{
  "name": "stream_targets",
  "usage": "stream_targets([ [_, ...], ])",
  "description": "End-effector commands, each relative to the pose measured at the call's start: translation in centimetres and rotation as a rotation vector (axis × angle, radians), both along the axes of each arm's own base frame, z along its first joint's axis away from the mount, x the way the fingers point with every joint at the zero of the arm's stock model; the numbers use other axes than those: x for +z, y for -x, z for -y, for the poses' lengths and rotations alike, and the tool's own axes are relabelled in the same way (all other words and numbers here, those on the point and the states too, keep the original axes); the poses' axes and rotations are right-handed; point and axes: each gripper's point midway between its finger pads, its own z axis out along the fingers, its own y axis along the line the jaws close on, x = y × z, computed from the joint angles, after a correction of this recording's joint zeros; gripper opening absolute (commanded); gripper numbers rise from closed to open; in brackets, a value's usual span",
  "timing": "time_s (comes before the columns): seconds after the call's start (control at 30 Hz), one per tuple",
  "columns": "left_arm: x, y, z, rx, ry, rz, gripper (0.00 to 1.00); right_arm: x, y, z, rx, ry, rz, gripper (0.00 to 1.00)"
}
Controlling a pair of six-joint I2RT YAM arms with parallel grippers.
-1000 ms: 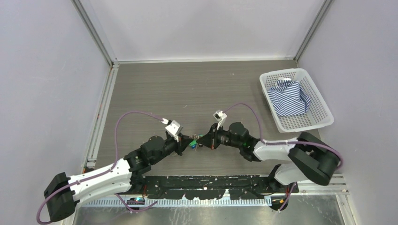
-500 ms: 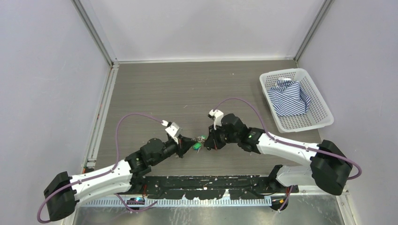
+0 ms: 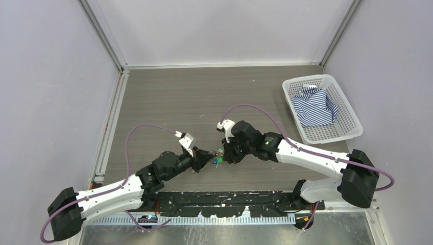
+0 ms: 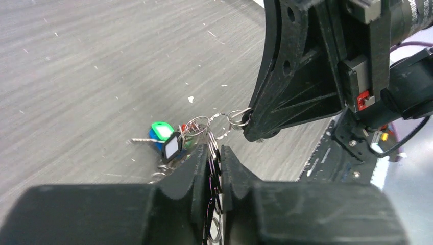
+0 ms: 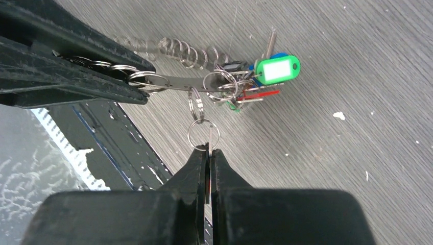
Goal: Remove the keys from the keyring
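The keys (image 3: 218, 156) hang as a small bunch between my two grippers, just above the table. In the right wrist view a green tag (image 5: 277, 69) and a red key (image 5: 255, 94) stand out. The keyring (image 5: 173, 48) is a silvery coil of small rings. My left gripper (image 4: 215, 151) is starting to open around its rings, with the green tag (image 4: 162, 130) dangling beyond. My right gripper (image 5: 208, 152) is shut on one thin flat key that hangs from a small split ring (image 5: 203, 133). From above, the left gripper (image 3: 208, 159) and the right gripper (image 3: 225, 154) nearly touch tip to tip.
A white basket (image 3: 352, 127) at the right holds a blue striped cloth (image 3: 314, 107). A black mounting rail (image 3: 230, 196) runs along the table's near edge, on the near side of the grippers. Grey walls close in the table at the back and on both sides.
The right arm has shifted, and its wrist has turned near the bunch. The left gripper has shifted slightly. The keys stay between both grippers.
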Motion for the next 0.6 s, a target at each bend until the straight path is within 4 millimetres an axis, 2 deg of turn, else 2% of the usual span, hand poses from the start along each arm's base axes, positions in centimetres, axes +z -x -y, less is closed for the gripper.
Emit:
stream_targets([
  [0.0, -3.4, 1.0, -0.9, -0.005, -0.092, -0.098, 0.23, 0.8, -0.5, 0.3, 0.020, 0.063, 0.062, 0.01],
  [0.07, -3.1, 1.0, -0.9, 0.004, -0.083, -0.104, 0.35, 0.8, -0.4, 0.2, 0.032, 0.076, 0.063, 0.01],
  [0.13, -2.8, 0.8, -1.2, 0.026, -0.074, -0.112, 0.41, 0.8, -0.3, 0.0, 0.046, 0.086, 0.057, 0.01],
  [0.27, -1.4, 0.7, -1.7, 0.061, -0.043, -0.129, 0.43, 1.1, 0.2, -0.3, 0.067, 0.093, 0.037, 0.01],
  [0.43, 1.0, 1.2, -2.4, 0.082, 0.036, -0.147, 0.38, 1.4, 0.8, -0.5, 0.090, 0.096, 0.015, 0.01],
  [0.57, 1.4, 1.9, -3.2, 0.094, 0.051, -0.201, 0.38, 1.0, 2.2, -1.3, 0.131, 0.100, -0.027, 0.01],
])
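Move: In the left fingers is the keyring's thin rim. The small ring pinched by the right hand lies about 5 cm to the left hand's right, 1 cm back and 1 cm lower. The bunch of keys hangs some 2 cm ahead, 4 cm to the right and 4 cm below the left hand; from the right hand it is about 3 cm ahead, 1 cm to the left and 3 cm down. Opening to nearly half, the left fingers let go of the keyring's rim while the hand dips about 2.5 cm, then climbs back up and draws off to the left and back, roughly 3 cm away from the right hand, its tips tilting down some 10 degrees. The right hand keeps its pinch on the small ring, easing about 1 cm back. ##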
